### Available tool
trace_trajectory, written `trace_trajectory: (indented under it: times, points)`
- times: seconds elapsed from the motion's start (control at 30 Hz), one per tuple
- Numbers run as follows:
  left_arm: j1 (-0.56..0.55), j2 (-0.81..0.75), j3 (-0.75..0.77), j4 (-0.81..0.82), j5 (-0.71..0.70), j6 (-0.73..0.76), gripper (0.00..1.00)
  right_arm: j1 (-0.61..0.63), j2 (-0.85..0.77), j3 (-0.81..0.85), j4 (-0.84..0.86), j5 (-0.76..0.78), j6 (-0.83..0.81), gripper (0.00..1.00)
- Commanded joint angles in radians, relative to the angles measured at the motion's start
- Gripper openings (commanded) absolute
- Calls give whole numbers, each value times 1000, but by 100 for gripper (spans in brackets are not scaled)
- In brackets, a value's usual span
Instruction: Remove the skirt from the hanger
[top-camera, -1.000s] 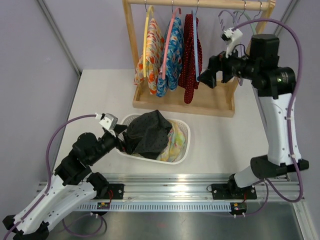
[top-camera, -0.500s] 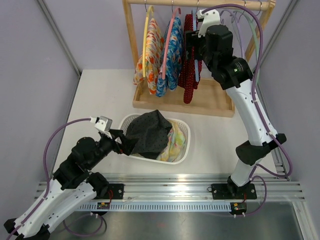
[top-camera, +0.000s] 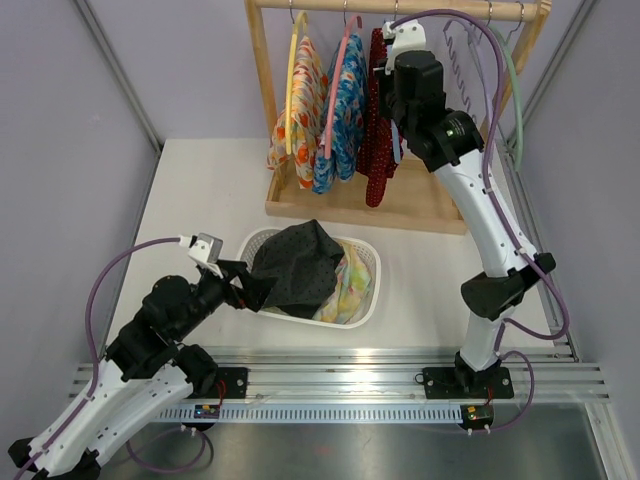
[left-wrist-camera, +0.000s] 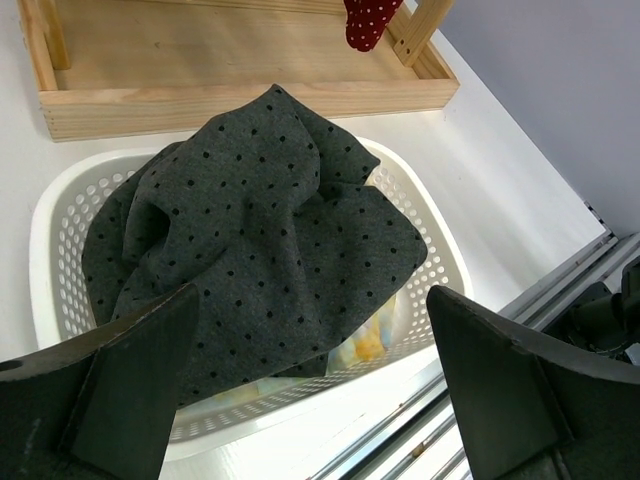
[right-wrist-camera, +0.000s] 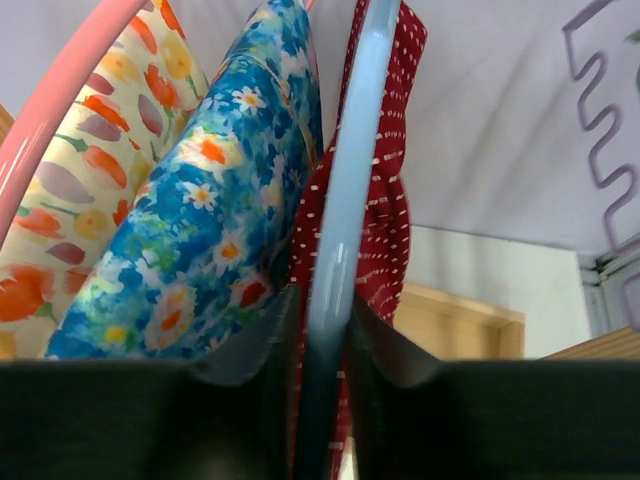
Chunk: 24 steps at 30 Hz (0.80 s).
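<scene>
A red white-dotted skirt (top-camera: 378, 130) (right-wrist-camera: 388, 220) hangs on a light blue hanger (right-wrist-camera: 345, 170) on the wooden rack (top-camera: 360, 205). My right gripper (top-camera: 387, 85) (right-wrist-camera: 325, 305) is up at the rack with a finger on each side of the blue hanger's arm, both pressed against it. My left gripper (top-camera: 240, 280) (left-wrist-camera: 310, 295) stands wide open, well above the near-left side of the white basket (top-camera: 372, 290), with nothing between its fingers.
An orange floral skirt (top-camera: 300, 110) on a yellow hanger and a blue floral skirt (top-camera: 345, 110) on a pink hanger hang left of the red one. Bare hangers (top-camera: 455, 45) hang at the rail's right end. A grey dotted garment (left-wrist-camera: 260, 220) fills the basket.
My right arm swung left from the rack's right end to the blue hanger, and its jaws closed in on the hanger. The left arm shifted slightly and stays open.
</scene>
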Motion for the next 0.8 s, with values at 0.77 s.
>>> trace_trajectory:
  times: [0.77]
  points:
    - [0, 136, 51, 294, 273, 36, 99, -86, -366, -135, 157, -197, -88, 0]
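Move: The light blue hanger carrying the red dotted skirt already stands between the right hand's closing pads, level and about 1 cm ahead. The red skirt hangs some 5 cm ahead, straight in line and about 10 below; the blue floral skirt is about 7 left, 3 ahead and 11 below. The empty lilac hanger lies roughly 16 to the right, level fore and aft, 3 lower. From the left hand, the blue hanger is about 30 ahead, 27 right and 20 above. The light blue hanger is pinched as the right fingers finish closing on its bar, then drawn back and up towards the robot, about 6 and 5 cm, and some 4 cm right, away from the blue floral skirt; the wrist barely turns. The open left hand dips slightly, then shifts about 4 cm right and 2 up over the basket, turning some 10 degrees clockwise. ##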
